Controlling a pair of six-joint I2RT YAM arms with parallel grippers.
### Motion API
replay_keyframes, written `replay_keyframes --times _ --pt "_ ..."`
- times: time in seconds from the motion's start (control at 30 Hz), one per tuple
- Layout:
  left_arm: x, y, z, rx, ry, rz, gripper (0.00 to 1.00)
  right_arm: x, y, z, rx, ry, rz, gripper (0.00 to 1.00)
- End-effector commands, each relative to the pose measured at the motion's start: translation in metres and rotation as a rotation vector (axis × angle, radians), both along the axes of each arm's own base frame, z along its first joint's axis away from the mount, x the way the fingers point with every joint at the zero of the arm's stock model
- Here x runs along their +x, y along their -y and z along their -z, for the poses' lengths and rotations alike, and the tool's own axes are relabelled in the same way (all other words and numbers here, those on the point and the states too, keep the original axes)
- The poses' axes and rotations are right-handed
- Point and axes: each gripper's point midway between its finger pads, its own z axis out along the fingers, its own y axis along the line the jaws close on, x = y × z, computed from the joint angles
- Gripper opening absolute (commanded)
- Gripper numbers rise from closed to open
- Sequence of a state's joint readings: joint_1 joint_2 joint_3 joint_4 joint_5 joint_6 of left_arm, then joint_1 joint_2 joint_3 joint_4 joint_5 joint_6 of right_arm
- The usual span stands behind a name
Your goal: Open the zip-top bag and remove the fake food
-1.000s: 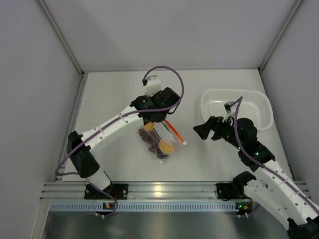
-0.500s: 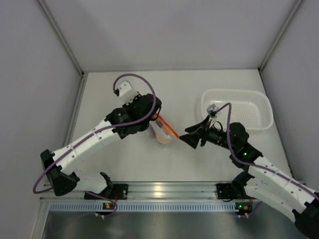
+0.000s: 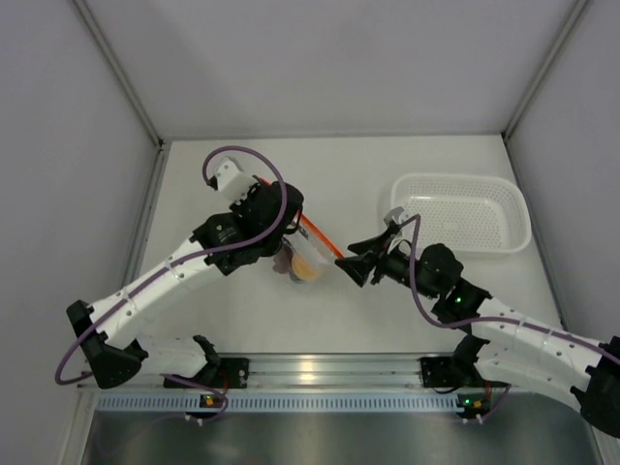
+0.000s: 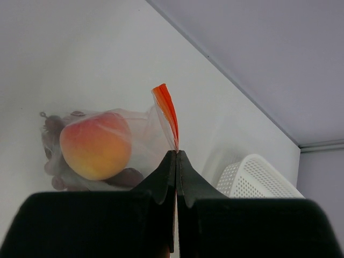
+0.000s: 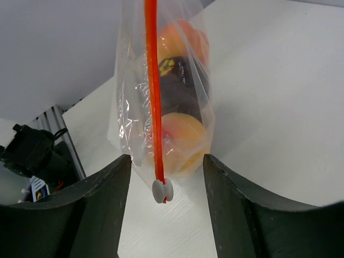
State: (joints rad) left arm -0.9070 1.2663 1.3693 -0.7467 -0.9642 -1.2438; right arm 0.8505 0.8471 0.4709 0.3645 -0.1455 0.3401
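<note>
The zip-top bag (image 3: 312, 254) hangs from my left gripper (image 3: 289, 219), which is shut on its red-orange zip strip (image 4: 166, 110). In the left wrist view the strip rises from the closed tips of the left gripper (image 4: 176, 152), with the bag (image 4: 141, 129) and a peach (image 4: 95, 145) to the left. My right gripper (image 3: 352, 262) is open at the strip's free end. In the right wrist view the right gripper (image 5: 166, 159) straddles the white slider (image 5: 162, 191) without touching it. The bag (image 5: 131, 107) holds the fake food: an orange-yellow fruit (image 5: 185, 142), dark grapes (image 5: 177, 86) and a peach (image 5: 185, 35).
A white perforated basket (image 3: 463, 182) stands at the right rear of the table, behind my right arm; it also shows in the left wrist view (image 4: 252, 177). Grey walls close in the left, back and right. An aluminium rail (image 3: 320, 368) runs along the near edge.
My left gripper has carried the bag up and slightly left, off the table. My right gripper has moved left until its open fingers flank the slider end of the strip.
</note>
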Motion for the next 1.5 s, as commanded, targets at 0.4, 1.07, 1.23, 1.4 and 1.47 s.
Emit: replay_keyframes --times 0.4,1.07,1.23,1.4,1.47 --pt "0.003 0.004 -0.038 -0.132 0.113 0.007 0.00 0.001 -0.024 -0.029 0.029 0.107 -0.065 0.00" --pt "0.014 0.026 -0.035 0.370 0.390 0.554 0.98 0.021 0.009 -0.032 -0.565 0.138 0.000 0.00" --pt "-0.038 0.109 -0.027 0.564 0.699 1.164 0.98 0.013 0.009 -0.034 -0.625 0.160 -0.018 0.00" --pt "-0.061 0.134 -0.014 0.682 0.841 1.404 0.96 0.005 0.007 -0.038 -0.593 0.186 -0.028 0.00" --pt "-0.075 0.139 -0.003 0.687 0.853 1.515 0.95 0.002 0.007 -0.046 -0.560 0.212 -0.016 0.00"
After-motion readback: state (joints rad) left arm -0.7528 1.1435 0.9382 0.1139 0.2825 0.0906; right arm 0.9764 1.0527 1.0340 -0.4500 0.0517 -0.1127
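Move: Just off the right fingertips, about 2 cm to the left, 1 cm forward and 2 cm below, sits the white slider end of the red zip strip. The orange in the bag is some 9 cm left and 2 cm ahead of the right hand, the peach about 14 cm left and 7 cm ahead, both roughly 7 cm lower. The left hand, already pinching the strip's other end, has that slider end about 15 cm to its right, 10 cm back and 6 cm below. Dipping about 2 cm down and left, the right hand shuts on the slider end, then lifts it about 5 cm and sinks back slightly while its fingers tip down. The left hand holds on until then, opens wide to free its end, and sweeps some 12 cm right and a little back towards the right gripper, turning about 75 degrees clockwise so its open fingers point right, close beside the strip. ##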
